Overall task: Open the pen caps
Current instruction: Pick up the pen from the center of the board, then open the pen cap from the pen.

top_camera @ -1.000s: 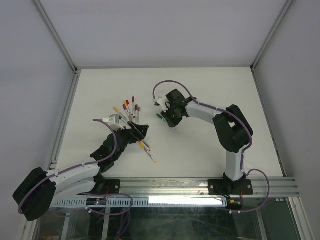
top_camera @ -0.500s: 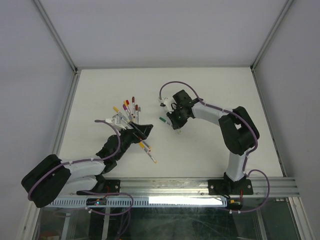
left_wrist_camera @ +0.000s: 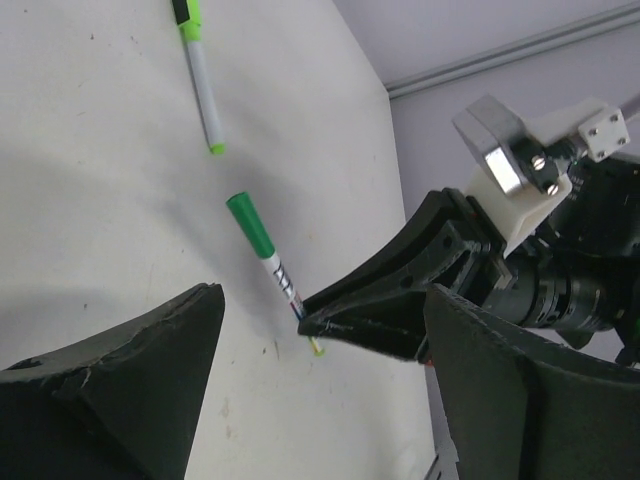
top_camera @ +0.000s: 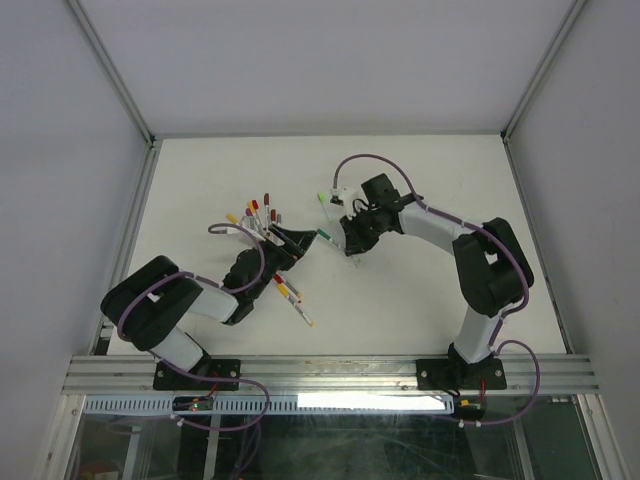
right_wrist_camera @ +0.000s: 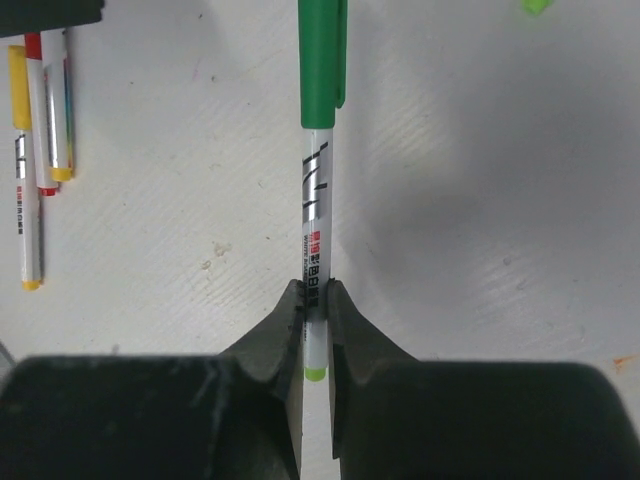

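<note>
My right gripper (right_wrist_camera: 317, 300) is shut on the white barrel of a green pen (right_wrist_camera: 316, 200), near its light-green tail end. The pen's green cap (right_wrist_camera: 322, 50) points away from the fingers, still on the barrel. In the left wrist view that green cap (left_wrist_camera: 250, 225) lies just beyond my open left gripper (left_wrist_camera: 320, 300), whose two black fingers (left_wrist_camera: 150, 390) flank the right gripper's tip with nothing between them. From above, the left gripper (top_camera: 292, 243) faces the right gripper (top_camera: 346, 238), with the green cap (top_camera: 325, 234) between them.
A fan of capped pens (top_camera: 260, 213) with red and yellow caps lies behind the left gripper. Three more pens (top_camera: 292, 298) lie nearer the front. A light-green pen (top_camera: 325, 197) lies behind the right gripper. White walls with metal rails bound the table.
The left arm has folded up and pushed its gripper right towards the green pen, its jaws narrowing a little. The right gripper has closed on the pen and shifted slightly right.
</note>
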`<state>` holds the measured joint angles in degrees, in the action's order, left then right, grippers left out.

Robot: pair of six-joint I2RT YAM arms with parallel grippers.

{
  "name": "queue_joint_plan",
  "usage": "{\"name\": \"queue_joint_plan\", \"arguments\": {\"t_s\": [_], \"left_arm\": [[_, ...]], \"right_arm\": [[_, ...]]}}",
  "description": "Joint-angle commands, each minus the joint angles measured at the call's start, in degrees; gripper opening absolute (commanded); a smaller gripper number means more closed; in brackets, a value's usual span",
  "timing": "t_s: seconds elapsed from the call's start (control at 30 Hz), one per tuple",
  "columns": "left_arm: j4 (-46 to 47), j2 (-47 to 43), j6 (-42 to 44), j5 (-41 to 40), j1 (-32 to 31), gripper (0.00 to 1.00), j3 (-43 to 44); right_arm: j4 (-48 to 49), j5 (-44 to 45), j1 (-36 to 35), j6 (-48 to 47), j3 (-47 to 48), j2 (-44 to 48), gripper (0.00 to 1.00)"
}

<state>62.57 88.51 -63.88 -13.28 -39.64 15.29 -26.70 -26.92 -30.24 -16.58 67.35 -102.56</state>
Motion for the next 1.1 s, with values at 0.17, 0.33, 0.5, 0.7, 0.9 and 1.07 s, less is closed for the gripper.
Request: {"name": "queue_joint_plan", "arguments": {"t_s": [0.17,0.33,0.5,0.7,0.9,1.07], "left_arm": [[0.3,10.5,-9.9,-6.1,0.4,0.82,8.4],[4.0,15.9,-12.0,-5.5,0.4,0.76,10.2],[2.9,17.6,-12.4,-5.1,0.3,0.73,12.5],[5.1,20.6,-13.8,-3.2,0.3,0.53,13.3],[7.5,21.5,-14.1,-2.0,0.3,0.28,13.3],[9.3,20.8,-13.1,-1.3,0.3,0.08,12.6]], "right_arm": [[4.7,-6.7,0.2,1.9,-1.4,4.1,0.0],[5.0,-7.6,0.2,2.2,-1.5,3.9,0.0],[5.0,-7.7,0.0,2.2,-1.4,3.3,0.0],[5.0,-7.3,-0.5,2.1,-1.3,2.7,0.0],[4.9,-5.9,-1.6,1.4,-1.3,2.2,0.0],[4.7,-5.7,-2.1,1.1,-1.3,2.1,0.0]]}}
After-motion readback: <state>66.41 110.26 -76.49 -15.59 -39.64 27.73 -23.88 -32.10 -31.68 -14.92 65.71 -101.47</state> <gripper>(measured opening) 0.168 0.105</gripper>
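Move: The pen is already pinched near its tail in my right fingers, clear of the table. Its green cap lies about 6 cm ahead of my open left hand, 5 cm to its right and 6 cm lower; from my right hand, the cap is some 5 cm ahead, 6 cm left and 2 cm up. The light-green pen lies about 13 cm ahead of my left hand and 5 cm right, the red-and-yellow pens about 7 cm back and 3 cm left, both some 8 cm below. I bring my open left hand about 5 cm forward and some 3 cm right, sinking about 5 cm and tipping some 10 degrees down, then shut its fingers around the end of the green cap. My right hand keeps its pinch on the barrel and eases the pen left and a little back, about 2.5 cm, to meet it. ##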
